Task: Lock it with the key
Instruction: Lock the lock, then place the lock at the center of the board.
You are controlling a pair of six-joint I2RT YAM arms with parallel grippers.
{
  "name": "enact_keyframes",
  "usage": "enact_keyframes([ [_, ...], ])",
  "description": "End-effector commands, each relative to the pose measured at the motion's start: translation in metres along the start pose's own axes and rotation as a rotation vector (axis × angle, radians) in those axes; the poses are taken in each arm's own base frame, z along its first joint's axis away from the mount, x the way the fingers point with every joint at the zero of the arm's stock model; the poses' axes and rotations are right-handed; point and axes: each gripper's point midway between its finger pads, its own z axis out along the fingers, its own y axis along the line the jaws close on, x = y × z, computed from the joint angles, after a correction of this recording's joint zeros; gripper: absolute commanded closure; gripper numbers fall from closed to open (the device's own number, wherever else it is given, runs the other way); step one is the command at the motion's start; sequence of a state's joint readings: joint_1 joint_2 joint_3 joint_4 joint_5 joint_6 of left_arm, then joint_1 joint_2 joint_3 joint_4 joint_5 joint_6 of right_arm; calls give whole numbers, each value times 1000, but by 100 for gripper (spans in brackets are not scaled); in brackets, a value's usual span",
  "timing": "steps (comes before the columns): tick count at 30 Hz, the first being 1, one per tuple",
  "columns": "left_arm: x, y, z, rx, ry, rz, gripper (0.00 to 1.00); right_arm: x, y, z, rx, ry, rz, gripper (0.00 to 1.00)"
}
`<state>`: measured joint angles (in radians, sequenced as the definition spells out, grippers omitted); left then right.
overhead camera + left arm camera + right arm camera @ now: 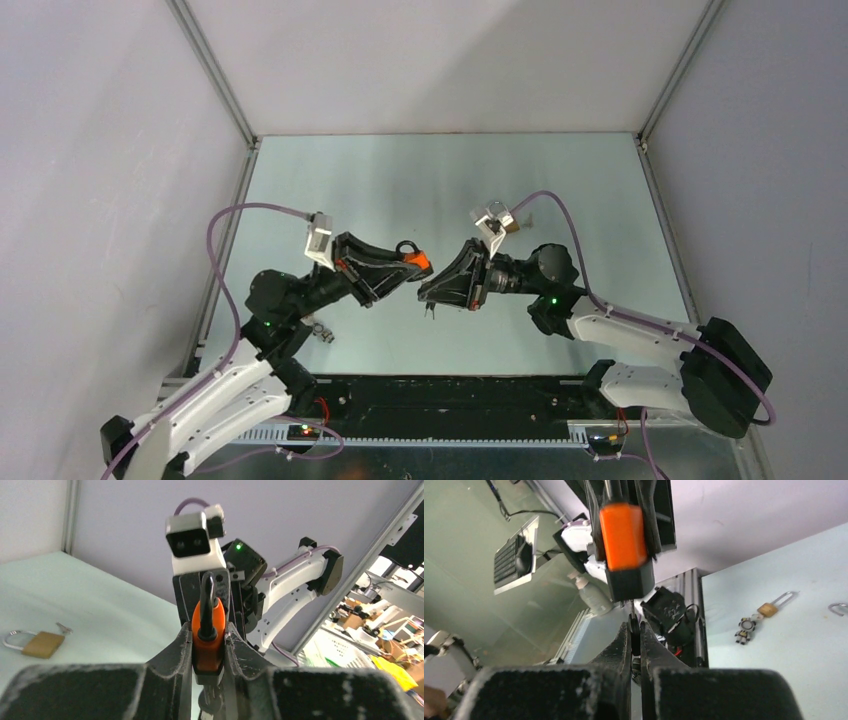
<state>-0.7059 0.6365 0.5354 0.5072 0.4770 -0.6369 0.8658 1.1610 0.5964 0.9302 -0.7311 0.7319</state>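
Note:
My left gripper (412, 266) is shut on an orange padlock (417, 262) with a black shackle and holds it above the table. The padlock shows between the left fingers in the left wrist view (208, 632), the shackle pointing away. My right gripper (428, 288) is shut on a black-headed key (634, 639) and faces the left gripper. In the right wrist view the key's blade meets the black base of the orange padlock (623, 537). In the left wrist view the key (214, 696) sits under the padlock's base.
A brass padlock (41, 644) with keys lies on the table, also seen in the top view (510, 226). A small brass lock with a figure keyring (754, 620) lies near the left arm's base (322, 330). A silver shackle (839, 608) lies on the left part of the table.

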Motion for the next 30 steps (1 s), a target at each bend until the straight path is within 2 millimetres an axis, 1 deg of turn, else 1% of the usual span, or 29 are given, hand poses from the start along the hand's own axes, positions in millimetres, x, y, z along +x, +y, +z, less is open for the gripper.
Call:
enact_keyframes([
  [1,-108,-34,-17,20,-401,301,100,37,22,-14,-124,165,117,100],
  [3,-114,-35,-21,4,-432,308,100,40,21,-14,-120,174,118,100],
  [4,-118,-32,-23,-21,-453,307,100,42,19,-15,-107,178,115,100],
  [5,-121,-32,-26,-30,-468,308,100,42,16,-15,-98,176,83,100],
  [8,-124,-27,-27,-61,-476,299,100,42,6,-17,-17,174,64,100],
  [9,-122,-24,-25,-69,-467,292,100,45,-8,-18,55,176,57,100],
  [10,-120,-19,-23,-85,-455,278,100,38,-10,-19,85,158,34,100],
  [11,-116,-13,-20,-99,-439,262,100,38,-24,-22,168,147,27,100],
  [12,-111,-5,-18,-127,-421,242,100,31,-29,-25,207,124,11,100],
  [13,-105,3,-15,-148,-399,217,100,29,-44,-31,297,103,15,100],
  [14,-95,17,-11,-186,-363,190,100,21,-52,-37,348,76,9,100],
  [15,-89,23,-8,-203,-345,163,100,19,-67,-45,441,54,26,100],
  [16,-81,35,-6,-243,-317,129,100,12,-75,-52,497,24,26,100],
  [17,-70,49,-2,-285,-284,93,100,11,-91,-63,598,2,48,100],
  [18,-52,68,4,-337,-217,55,100,5,-100,-73,660,-29,53,100],
  [19,-38,78,7,-365,-169,15,100,3,-113,-86,760,-58,77,100],
  [20,-22,93,14,-395,-114,-20,100,0,-123,-97,821,-82,90,100],
  [21,-8,99,18,-399,-65,-65,100,1,-134,-112,912,-108,120,100],
  [22,11,114,25,-421,-5,-106,100,1,-143,-125,971,-127,137,100],
  [23,25,116,31,-406,45,-148,100,5,-152,-140,1046,-142,165,100],
  [24,46,131,38,-427,108,-187,100,4,-159,-153,1095,-163,186,100],
  [25,59,132,43,-410,154,-218,100,10,-166,-169,1172,-168,200,100],
  [26,79,146,49,-432,207,-251,100,9,-173,-183,1222,-190,215,100],
  [27,90,147,52,-432,235,-281,100,12,-179,-199,1276,-203,226,100],
  [28,108,159,57,-454,277,-311,100,14,-182,-207,1296,-207,231,100],
  [29,117,159,61,-454,298,-328,100,24,-187,-222,1345,-196,255,100],
  [30,132,169,67,-476,328,-359,100,28,-189,-228,1360,-187,260,100],
])
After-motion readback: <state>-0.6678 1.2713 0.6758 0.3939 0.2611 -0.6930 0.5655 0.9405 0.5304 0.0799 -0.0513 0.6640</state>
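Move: The orange padlock in my left hand sits just over my right hand: about 3 cm ahead, 1 cm left and 5 cm up. From my left hand, the key in its underside is about 2 cm back, 1 cm right and 4 cm down. The brass padlock lies on the table some 38 cm ahead, 17 cm right and 30 cm below my right hand; a small silver key lies level with it, 6 cm farther right. I part my hands to draw the key out of the orange padlock: my left lifts about 8 cm, swinging left, while my right sinks some 5 cm and eases back. Keeping both grips, I then carry padlock and key forward, right and down towards the brass padlock, the left dropping fast, my right hand turning clockwise some 55 degrees. ##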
